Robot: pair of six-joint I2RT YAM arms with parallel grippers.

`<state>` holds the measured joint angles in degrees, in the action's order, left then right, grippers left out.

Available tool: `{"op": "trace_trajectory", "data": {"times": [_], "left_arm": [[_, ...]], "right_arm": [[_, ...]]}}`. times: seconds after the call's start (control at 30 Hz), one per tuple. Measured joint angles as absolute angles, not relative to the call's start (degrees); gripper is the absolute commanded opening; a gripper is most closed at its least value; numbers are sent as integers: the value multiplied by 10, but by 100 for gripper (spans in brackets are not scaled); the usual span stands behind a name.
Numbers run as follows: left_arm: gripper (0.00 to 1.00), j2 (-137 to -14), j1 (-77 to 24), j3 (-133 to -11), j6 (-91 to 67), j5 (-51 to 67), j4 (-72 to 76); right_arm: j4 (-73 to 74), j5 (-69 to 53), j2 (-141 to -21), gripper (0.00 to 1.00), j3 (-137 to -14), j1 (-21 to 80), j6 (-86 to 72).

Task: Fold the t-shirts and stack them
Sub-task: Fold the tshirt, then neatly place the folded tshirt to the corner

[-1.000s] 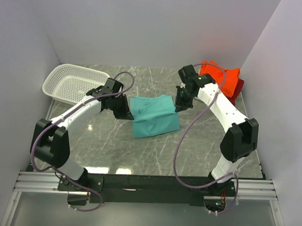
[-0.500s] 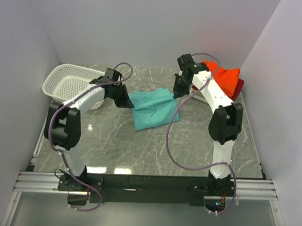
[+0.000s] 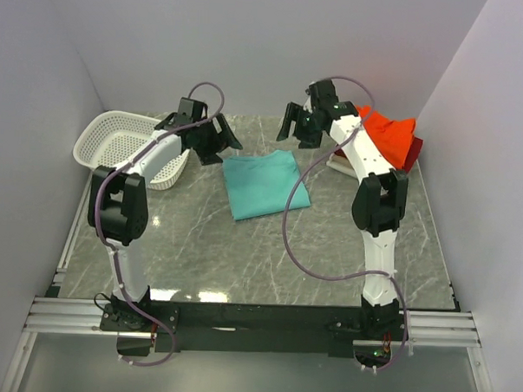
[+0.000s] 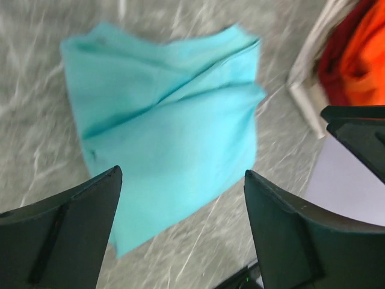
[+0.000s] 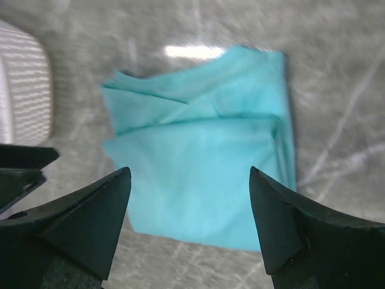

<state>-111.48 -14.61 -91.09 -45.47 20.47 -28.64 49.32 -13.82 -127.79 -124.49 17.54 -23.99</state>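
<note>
A folded teal t-shirt (image 3: pixel 266 186) lies flat on the marble table, and also shows in the wrist views (image 4: pixel 168 120) (image 5: pixel 204 162). My left gripper (image 3: pixel 222 146) (image 4: pixel 181 174) hovers open just off the shirt's far left corner, holding nothing. Off the far right corner my right gripper (image 3: pixel 297 132) (image 5: pixel 189 171) is open too, with nothing between its fingers. At the back right is a stack of folded t-shirts: orange-red (image 3: pixel 387 134) (image 4: pixel 367 54) on top, dark red (image 3: pixel 413 152) (image 4: pixel 337 54) below it, and a cream one (image 4: pixel 307 90) at the bottom.
A white mesh basket (image 3: pixel 125 142) (image 5: pixel 24 90) stands at the back left, close behind my left arm. White walls close in the table on the left, back and right. The arms' base rail (image 3: pixel 256 322) runs along the near edge.
Both grippers were shut at the teal shirt's far corners. They have opened, let go and drawn back toward the far wall. The shirt has shifted slightly farther and lies flat.
</note>
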Motion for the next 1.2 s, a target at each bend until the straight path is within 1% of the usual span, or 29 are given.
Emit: {"op": "trace_trajectory", "data": {"times": [0.07,0.17,0.43,0.57,0.77,0.87,1.2], "left_arm": [[87,-1111,-146,-921,-456,196,-268],[82,-1100,-150,-916,-452,187,-263],[75,-1075,-181,-845,-428,150,-281],[68,-1075,-201,-819,-420,136,-293],[65,-1077,-211,-806,-409,120,-299],[65,-1084,-211,-804,-405,112,-299],[64,-1120,-215,-794,-396,89,-303]], "right_arm": [[462,-164,-1271,86,-1243,172,-238],[418,-197,-1243,87,-1210,166,-230],[362,-251,-1152,88,-1079,142,-205],[350,-267,-1132,88,-1019,132,-191],[336,-276,-1129,88,-933,124,-172],[336,-280,-1129,87,-908,124,-166],[330,-282,-1129,86,-886,116,-149]]}}
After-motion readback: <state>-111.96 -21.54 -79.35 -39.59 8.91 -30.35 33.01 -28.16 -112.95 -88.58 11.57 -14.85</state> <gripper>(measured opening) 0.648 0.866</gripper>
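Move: The folded t-shirt's middle lies about 4 cm back, 9 cm to the right of and 13 cm below the left hand; from the right hand it is some 6 cm back, 7 cm left and 15 cm below. The basket stands roughly 25 cm left of the left hand and 4 cm farther out. The shirt stack sits about 21 cm right of the right hand, 5 cm farther out. After rising briefly, both hands draw back about 7 cm and sink towards the t-shirt's sides, left fingers narrowing. ##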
